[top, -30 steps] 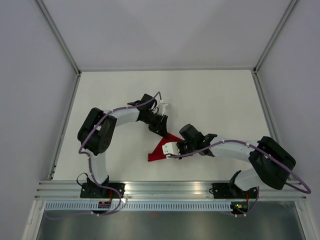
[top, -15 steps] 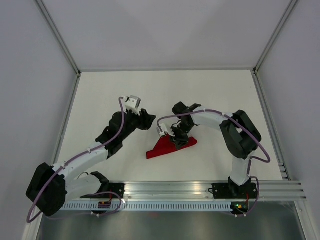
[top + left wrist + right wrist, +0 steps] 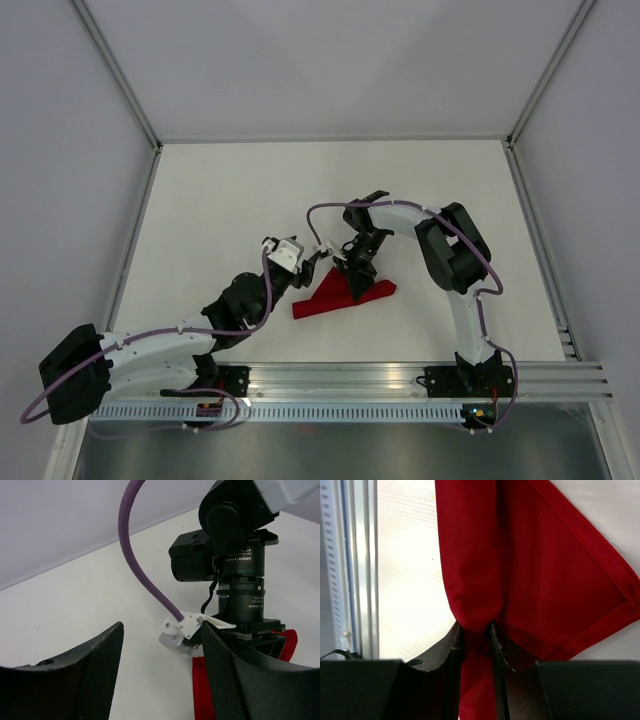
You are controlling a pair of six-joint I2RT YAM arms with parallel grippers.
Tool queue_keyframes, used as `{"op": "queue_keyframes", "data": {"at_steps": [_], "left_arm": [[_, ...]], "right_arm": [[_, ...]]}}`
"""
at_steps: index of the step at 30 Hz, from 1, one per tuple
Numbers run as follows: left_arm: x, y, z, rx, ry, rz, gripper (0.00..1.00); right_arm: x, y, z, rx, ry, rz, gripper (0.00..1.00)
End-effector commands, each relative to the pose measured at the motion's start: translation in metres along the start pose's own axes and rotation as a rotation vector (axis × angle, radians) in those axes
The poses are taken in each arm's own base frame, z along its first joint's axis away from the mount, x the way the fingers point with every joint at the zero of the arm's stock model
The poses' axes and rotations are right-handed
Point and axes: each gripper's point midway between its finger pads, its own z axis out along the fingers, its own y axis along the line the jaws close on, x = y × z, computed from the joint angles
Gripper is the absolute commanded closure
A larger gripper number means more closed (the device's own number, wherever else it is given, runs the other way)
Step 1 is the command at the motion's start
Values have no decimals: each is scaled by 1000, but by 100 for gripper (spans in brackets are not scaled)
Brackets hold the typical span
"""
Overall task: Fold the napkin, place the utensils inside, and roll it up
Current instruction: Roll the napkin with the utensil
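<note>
The deep-red napkin (image 3: 333,299) lies bunched into a folded wedge on the white table, a little in front of its middle. My right gripper (image 3: 353,274) comes down onto its near edge and is shut on a gathered fold of the napkin (image 3: 545,570); the cloth is pinched between the two black fingers of the gripper (image 3: 475,630). My left gripper (image 3: 309,262) sits just left of the napkin, open, with nothing held between its fingers (image 3: 95,675). In the left wrist view a strip of the napkin (image 3: 202,695) shows past the gripper (image 3: 160,680). No utensils are in view.
The right arm's wrist and its white camera mount (image 3: 187,630) stand close in front of my left gripper. An aluminium rail (image 3: 340,375) runs along the near table edge, and grey walls (image 3: 60,150) enclose the other sides.
My left arm has swung higher, bringing its gripper up beside the napkin with the jaws wider. The right gripper keeps its pinch on the napkin.
</note>
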Motion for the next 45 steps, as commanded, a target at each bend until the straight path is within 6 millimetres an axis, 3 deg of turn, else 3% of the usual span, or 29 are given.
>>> {"op": "queue_keyframes", "data": {"at_steps": [1,2,4,6,10,12,13,18,19,24,29,37,41,42,43,45], "left_arm": [[-21,8,-5,-67,-77,93,31],[-21,12,-10,-86,-92,78,30],[-17,2,-13,-18,-79,84,30],[-9,-21,-11,88,-36,123,30],[29,-60,-13,251,110,265,31],[37,-73,-14,297,143,284,32],[51,-78,-14,317,182,307,32],[83,-109,-18,459,295,343,31],[99,-115,-19,489,339,360,31],[125,-142,-19,581,407,393,31],[141,-151,-15,595,434,411,32],[165,-145,-12,554,477,433,34],[173,-144,-11,537,499,413,45],[175,-143,-11,530,506,400,51],[176,-143,-11,526,509,391,63],[178,-144,-12,521,504,367,72]], "right_arm": [[39,-13,19,-30,124,33,94],[40,-13,19,-28,128,37,94],[39,-16,19,-20,130,37,94],[39,-17,19,-18,131,48,94],[38,-21,20,-24,134,61,94],[38,-22,20,-20,133,69,94],[38,-23,21,-17,134,68,94],[38,-25,21,-12,134,78,94],[38,-25,21,-13,135,82,94],[37,-27,21,-8,134,89,94],[38,-27,20,-7,133,93,94],[37,-27,20,-5,132,94,94],[35,-27,19,1,122,94,93],[35,-26,19,2,120,98,92],[33,-26,17,10,117,97,91],[30,-23,15,10,104,102,86]]}}
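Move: The napkin roll lies below the open left hand, about 19 cm down, some 9 cm to its right and 6 cm back. The right gripper's fingers, already shut on the roll, are about 10 cm to the left hand's right, 4 cm back and 19 cm below. The loose napkin corner is about 3 cm to the left hand's right, level with it in reach and 20 cm below. For the right hand, the roll is right at its fingertips. Left hand drops about 19 cm, swinging right and back, and pinches the roll beside the still-gripping right fingers. ##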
